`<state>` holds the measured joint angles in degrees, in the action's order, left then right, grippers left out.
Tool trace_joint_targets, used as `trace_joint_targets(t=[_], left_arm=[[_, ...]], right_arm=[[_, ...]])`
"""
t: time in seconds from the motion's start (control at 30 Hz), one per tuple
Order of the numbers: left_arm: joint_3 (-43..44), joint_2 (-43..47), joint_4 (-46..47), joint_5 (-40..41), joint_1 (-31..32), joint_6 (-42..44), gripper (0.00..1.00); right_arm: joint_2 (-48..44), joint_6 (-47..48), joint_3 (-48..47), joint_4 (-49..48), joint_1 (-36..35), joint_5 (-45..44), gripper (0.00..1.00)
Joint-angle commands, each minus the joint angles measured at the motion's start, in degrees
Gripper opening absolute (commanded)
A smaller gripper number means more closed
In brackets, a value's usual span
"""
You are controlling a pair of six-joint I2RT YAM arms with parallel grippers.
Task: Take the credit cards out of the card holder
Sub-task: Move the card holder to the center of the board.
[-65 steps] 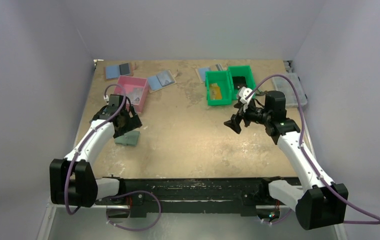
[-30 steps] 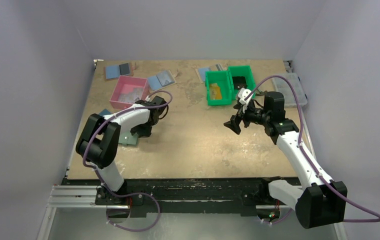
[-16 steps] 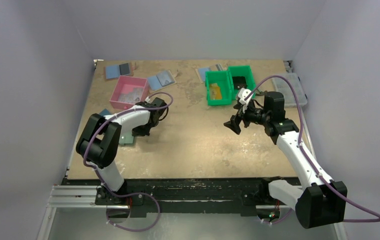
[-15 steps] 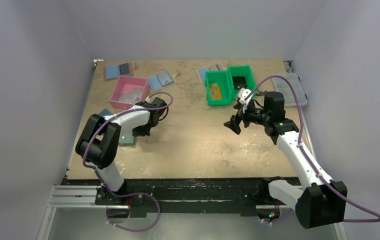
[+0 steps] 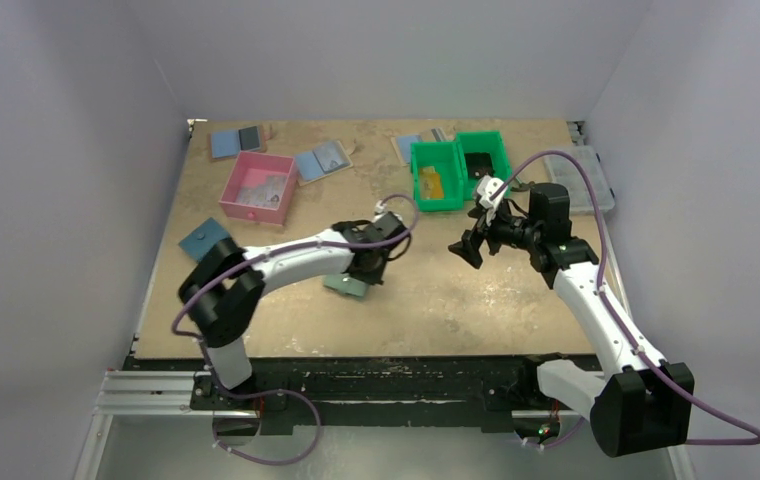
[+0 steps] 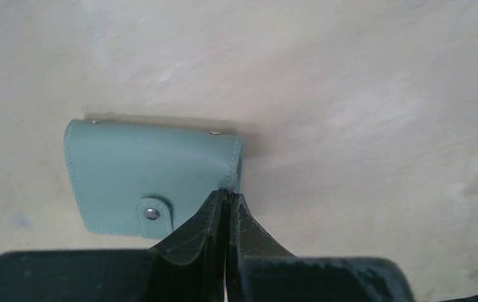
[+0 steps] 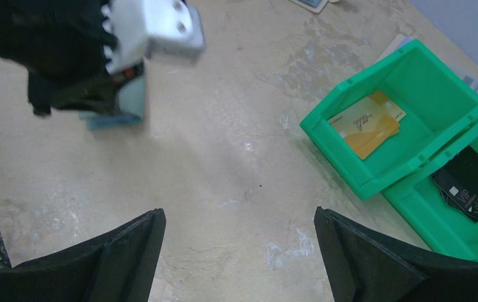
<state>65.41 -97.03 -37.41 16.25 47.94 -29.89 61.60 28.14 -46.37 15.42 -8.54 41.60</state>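
The card holder (image 6: 142, 176) is a closed grey-green bifold with a snap tab, lying near the table's middle (image 5: 345, 286). My left gripper (image 6: 227, 192) is shut, its tips pinching the holder's right edge by the seam; from above it sits at the holder's upper right (image 5: 363, 270). The right wrist view shows the holder (image 7: 123, 104) under the left wrist. Orange-yellow credit cards (image 7: 365, 123) lie in the left green bin (image 5: 430, 184). Any cards inside the closed holder are hidden. My right gripper (image 7: 239, 214) (image 5: 466, 248) hangs wide open and holds nothing, right of the holder.
A pink bin (image 5: 256, 187) and a dark blue wallet (image 5: 206, 240) are at the left. Blue-and-grey folders (image 5: 236, 140) (image 5: 321, 160) lie along the back. A second green bin (image 5: 483, 155) holds black cards, and a clear organiser box (image 5: 586, 180) sits at the right edge.
My left gripper closed, and the arm swept right from the table's left side to the middle, carrying the card holder with it. The right arm has not moved.
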Motion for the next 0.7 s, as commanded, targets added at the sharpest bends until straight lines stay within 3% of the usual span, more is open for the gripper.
trace_joint_targets(t=[0.0, 0.1, 0.27, 0.33, 0.43, 0.67], left_arm=[[13.9, -11.1, 3.6, -1.1, 6.6, -5.6, 0.0], [21.1, -17.9, 1.7, 0.1, 8.6, -5.7, 0.0], [24.4, -18.6, 4.3, 1.7, 9.1, -6.2, 0.15], [24.1, -16.5, 5.5, 2.7, 9.1, -5.7, 0.26], [21.0, -11.4, 8.9, 3.9, 9.1, -4.9, 0.45], [6.9, 5.0, 19.1, 8.2, 9.1, -3.1, 0.69]], right_arm=[[-0.2, 0.8, -0.1, -1.6, 0.7, 1.9, 0.99], [-0.4, 0.7, -0.1, -1.5, 1.2, 1.9, 0.99], [-0.4, 0.8, -0.3, -1.1, 1.8, 2.3, 0.99], [-0.2, 1.0, -0.5, -0.8, 2.0, 2.6, 0.99], [0.0, 2.2, -0.8, 0.3, 2.3, 3.5, 0.99], [-0.1, 6.6, -1.4, 4.6, 3.1, 7.3, 0.99]])
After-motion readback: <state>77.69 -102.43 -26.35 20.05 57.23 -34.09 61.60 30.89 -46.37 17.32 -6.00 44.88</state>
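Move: The left gripper already has the card holder by its right end; the holder's middle lies about 5 cm to the left and 1 cm ahead. The clear spot for it near mid-board is some 8 cm to the right and 2 cm ahead, 2 cm down. The green box stands roughly 30 cm ahead and 24 cm right, the pink box 26 cm ahead and 26 cm left. From the right hand, the holder is about 28 cm left, 5 cm back and 17 cm below. Bring the left gripper quickly to the right by about 13 cm, easing down roughly 1 cm and keeping its pinch on the card holder's right end until the holder reaches the middle of the board. There, open the fingers well past half, then lift clear by some 6 cm, tilting the wrist slightly. ##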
